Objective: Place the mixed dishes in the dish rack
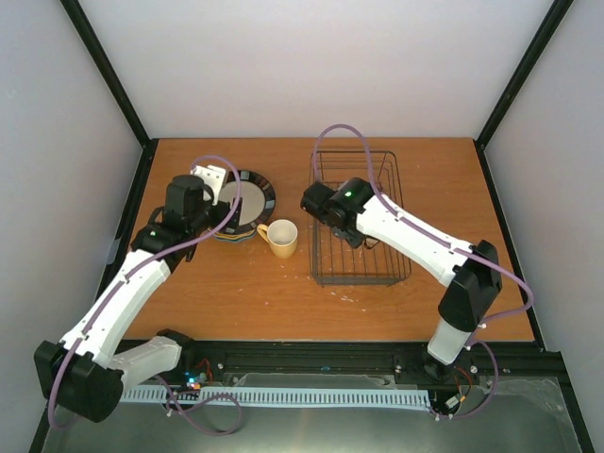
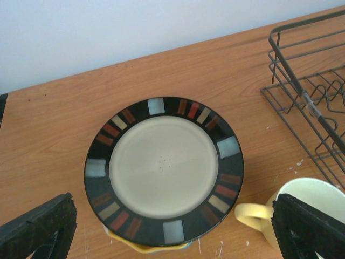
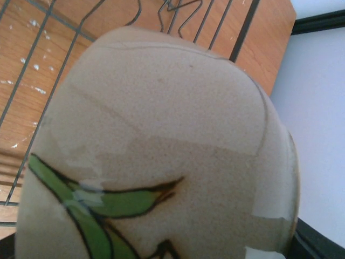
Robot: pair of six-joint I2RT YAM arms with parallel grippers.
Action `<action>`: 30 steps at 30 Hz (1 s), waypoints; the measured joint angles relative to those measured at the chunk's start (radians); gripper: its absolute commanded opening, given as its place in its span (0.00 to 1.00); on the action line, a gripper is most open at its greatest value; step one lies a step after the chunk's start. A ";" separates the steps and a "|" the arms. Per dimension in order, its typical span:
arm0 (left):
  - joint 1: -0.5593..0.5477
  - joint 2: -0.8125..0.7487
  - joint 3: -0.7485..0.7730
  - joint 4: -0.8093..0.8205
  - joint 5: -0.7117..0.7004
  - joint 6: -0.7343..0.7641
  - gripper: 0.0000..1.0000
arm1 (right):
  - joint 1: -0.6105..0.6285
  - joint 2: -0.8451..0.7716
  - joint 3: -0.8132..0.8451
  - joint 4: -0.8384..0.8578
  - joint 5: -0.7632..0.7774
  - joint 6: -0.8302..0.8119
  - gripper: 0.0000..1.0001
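Observation:
A dark-rimmed cream plate [image 2: 164, 167] tops a small stack, with a yellow plate edge [image 2: 143, 248] showing under it. My left gripper [image 2: 173, 211] hangs open above the plate's near rim, its fingers [image 2: 40, 229] wide apart and holding nothing. The yellow handled mug [image 2: 315, 193] stands upright just right of the stack, with its handle [image 2: 252, 212] pointing at the plates. My right gripper [image 1: 332, 212] is shut on the small cream bowl [image 3: 161, 151] with green leaf painting, held over the middle of the wire dish rack [image 1: 360, 222]. Its fingers are partly hidden behind the bowl.
The rack [image 2: 310, 102] stands on the wooden table [image 1: 236, 293], a short way right of the mug [image 1: 281, 238] and the plate stack [image 1: 250, 200]. Black frame posts and white walls close in the table's back and sides.

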 measured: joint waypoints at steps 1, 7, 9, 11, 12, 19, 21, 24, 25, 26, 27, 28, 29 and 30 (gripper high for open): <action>0.000 -0.019 -0.017 0.001 -0.004 -0.004 1.00 | 0.005 0.011 -0.009 -0.005 0.000 0.013 0.03; 0.000 -0.109 -0.107 0.015 -0.011 -0.032 1.00 | 0.027 0.105 -0.048 -0.021 -0.003 0.068 0.03; 0.000 -0.135 -0.138 0.015 -0.011 -0.043 1.00 | 0.030 0.144 -0.068 -0.016 -0.004 0.089 0.03; 0.000 -0.157 -0.162 0.015 -0.011 -0.051 1.00 | 0.031 0.175 -0.090 -0.016 -0.004 0.110 0.03; 0.000 -0.169 -0.176 0.015 -0.011 -0.055 1.00 | 0.031 0.192 -0.100 -0.017 -0.005 0.122 0.03; 0.000 -0.226 -0.229 0.017 -0.015 -0.064 1.00 | 0.018 0.271 -0.108 -0.015 -0.007 0.194 0.03; 0.000 -0.230 -0.239 0.022 -0.018 -0.063 1.00 | 0.005 0.291 -0.108 -0.014 -0.008 0.207 0.03; 0.000 -0.224 -0.249 0.030 -0.021 -0.058 1.00 | -0.015 0.315 -0.108 -0.001 -0.007 0.215 0.03; 0.000 -0.219 -0.249 0.032 -0.021 -0.055 1.00 | -0.022 0.323 -0.108 0.006 -0.008 0.216 0.03; 0.000 -0.214 -0.249 0.038 -0.022 -0.052 1.00 | -0.029 0.329 -0.110 0.014 -0.008 0.216 0.03; 0.000 -0.206 -0.249 0.045 -0.023 -0.048 1.00 | -0.037 0.334 -0.115 0.025 -0.008 0.215 0.03; 0.000 -0.199 -0.249 0.048 -0.023 -0.045 1.00 | -0.045 0.338 -0.121 0.034 -0.008 0.214 0.03; 0.000 -0.190 -0.249 0.054 -0.023 -0.042 1.00 | -0.055 0.342 -0.130 0.045 -0.008 0.213 0.03; 0.000 -0.182 -0.249 0.059 -0.023 -0.039 1.00 | -0.065 0.345 -0.138 0.055 -0.008 0.210 0.03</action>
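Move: The held bowl's place, in the near right part of the dish rack, lies almost straight below the right hand, some 16 cm down, about 1 cm ahead and 3 cm to its right. The rack's near end is about 4 cm back and 2 cm left; the mug is roughly 24 cm left and 7 cm ahead. From the open left hand, the plate is some 16 cm ahead, 3 cm left and 22 cm down, the mug 3 cm ahead and 11 cm right. The bowl, still gripped by the right hand, is lowered about 13 cm nearly straight down into the near part of the dish rack, drifting slightly right near the end, while the wrist turns some 20 degrees, partly clockwise. The open left hand backs off about 4 cm and sinks as much, just starting forward again, touching nothing. ##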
